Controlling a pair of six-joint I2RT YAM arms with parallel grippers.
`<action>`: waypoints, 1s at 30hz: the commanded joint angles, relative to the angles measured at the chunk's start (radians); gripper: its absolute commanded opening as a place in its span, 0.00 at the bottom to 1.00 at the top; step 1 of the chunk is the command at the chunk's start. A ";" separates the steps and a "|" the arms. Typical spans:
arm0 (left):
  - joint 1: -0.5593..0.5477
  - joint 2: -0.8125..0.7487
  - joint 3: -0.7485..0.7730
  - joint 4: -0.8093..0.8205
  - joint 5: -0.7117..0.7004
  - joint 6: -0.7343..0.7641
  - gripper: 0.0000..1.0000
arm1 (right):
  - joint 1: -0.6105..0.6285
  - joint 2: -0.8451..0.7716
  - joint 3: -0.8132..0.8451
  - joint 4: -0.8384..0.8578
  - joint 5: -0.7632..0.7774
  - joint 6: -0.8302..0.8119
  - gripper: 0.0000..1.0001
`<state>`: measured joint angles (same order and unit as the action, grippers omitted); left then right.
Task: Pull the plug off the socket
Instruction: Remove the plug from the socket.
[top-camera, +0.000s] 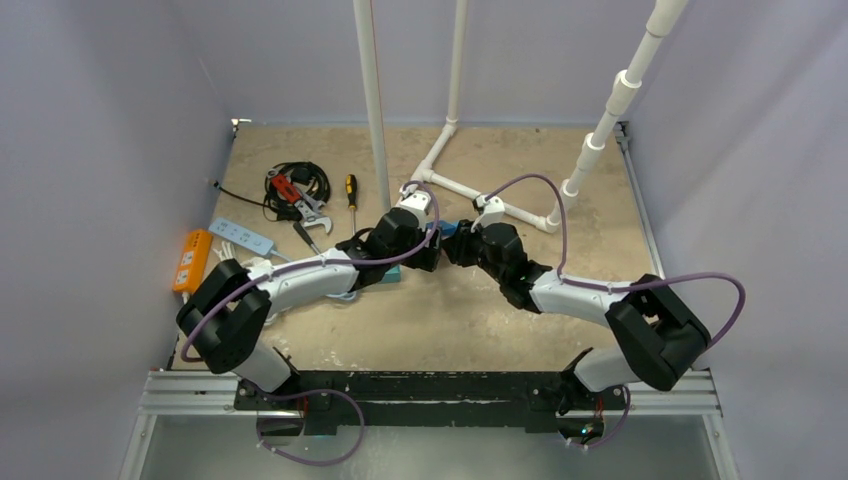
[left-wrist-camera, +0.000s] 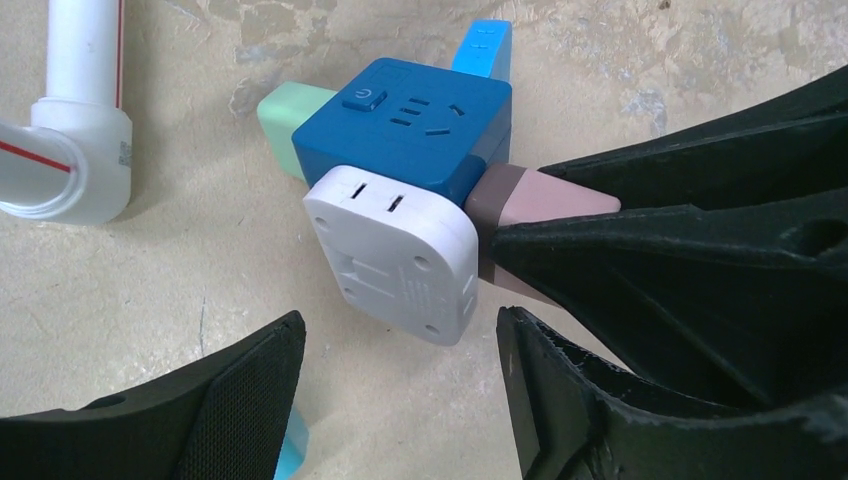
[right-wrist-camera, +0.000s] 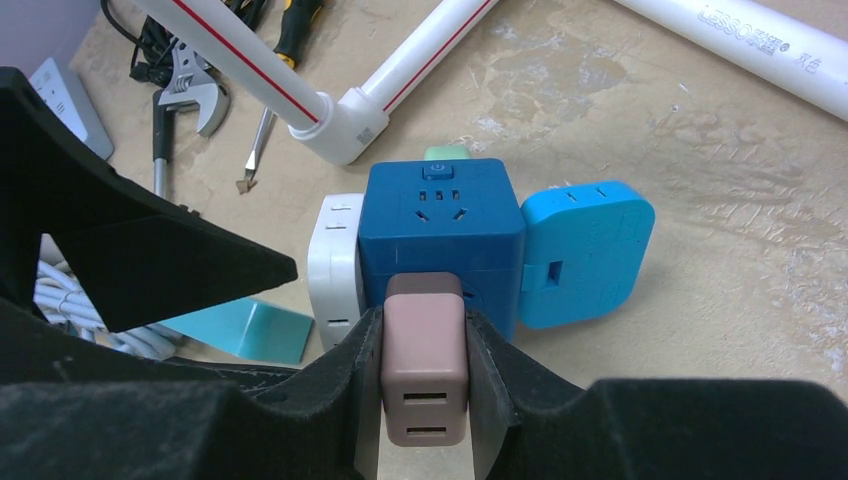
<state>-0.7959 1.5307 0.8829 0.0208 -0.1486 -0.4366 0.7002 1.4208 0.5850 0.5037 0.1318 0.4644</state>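
Note:
A blue cube socket is held up off the table with several plugs in its sides: white, mauve-pink, light blue and pale green. My right gripper is shut on the mauve-pink plug, one finger on each side of it, and the plug is still seated in the socket. My left gripper is open just short of the white plug, with nothing between its fingers. In the top view both grippers meet at the socket.
White PVC pipes run behind the socket, with an elbow close to it. A wrench, a screwdriver, a white power strip and an orange one lie at the left. A teal piece lies beside the left arm.

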 joint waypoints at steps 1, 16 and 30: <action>0.008 0.033 0.055 0.042 -0.005 -0.010 0.70 | 0.008 0.009 0.046 0.068 -0.006 0.006 0.00; 0.011 0.013 0.063 -0.019 -0.138 0.059 0.54 | 0.009 -0.010 0.040 0.056 0.020 0.005 0.00; 0.011 -0.071 0.044 -0.123 -0.222 0.112 0.45 | 0.009 -0.014 0.038 0.052 0.027 0.004 0.00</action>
<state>-0.7979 1.5181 0.9176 -0.0963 -0.2981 -0.3691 0.7021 1.4330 0.5907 0.5095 0.1474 0.4690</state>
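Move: The white plug I'm after, on the left face of the blue socket, is about 3 cm ahead of my left hand, 1 cm right and 1 cm lower. From that hand the blue socket is about 6 cm ahead and 4 cm right, the pink plug 2 cm ahead and 6 cm right, and the teal box 5 cm back and 12 cm left. My right hand has the white plug about 5 cm to its left and 1 cm ahead. While my right hand stays put and keeps its grip on the pink plug as anchor, I ease my left hand down and forward a little over 1 cm beside the white plug, then draw it left about 3 cm, rising again by 1 cm or so. My fingers close partway, the right finger hooks the plug's near edge from the socket side, and I roll the hand some 10 degrees, left side up, to lever it off. ##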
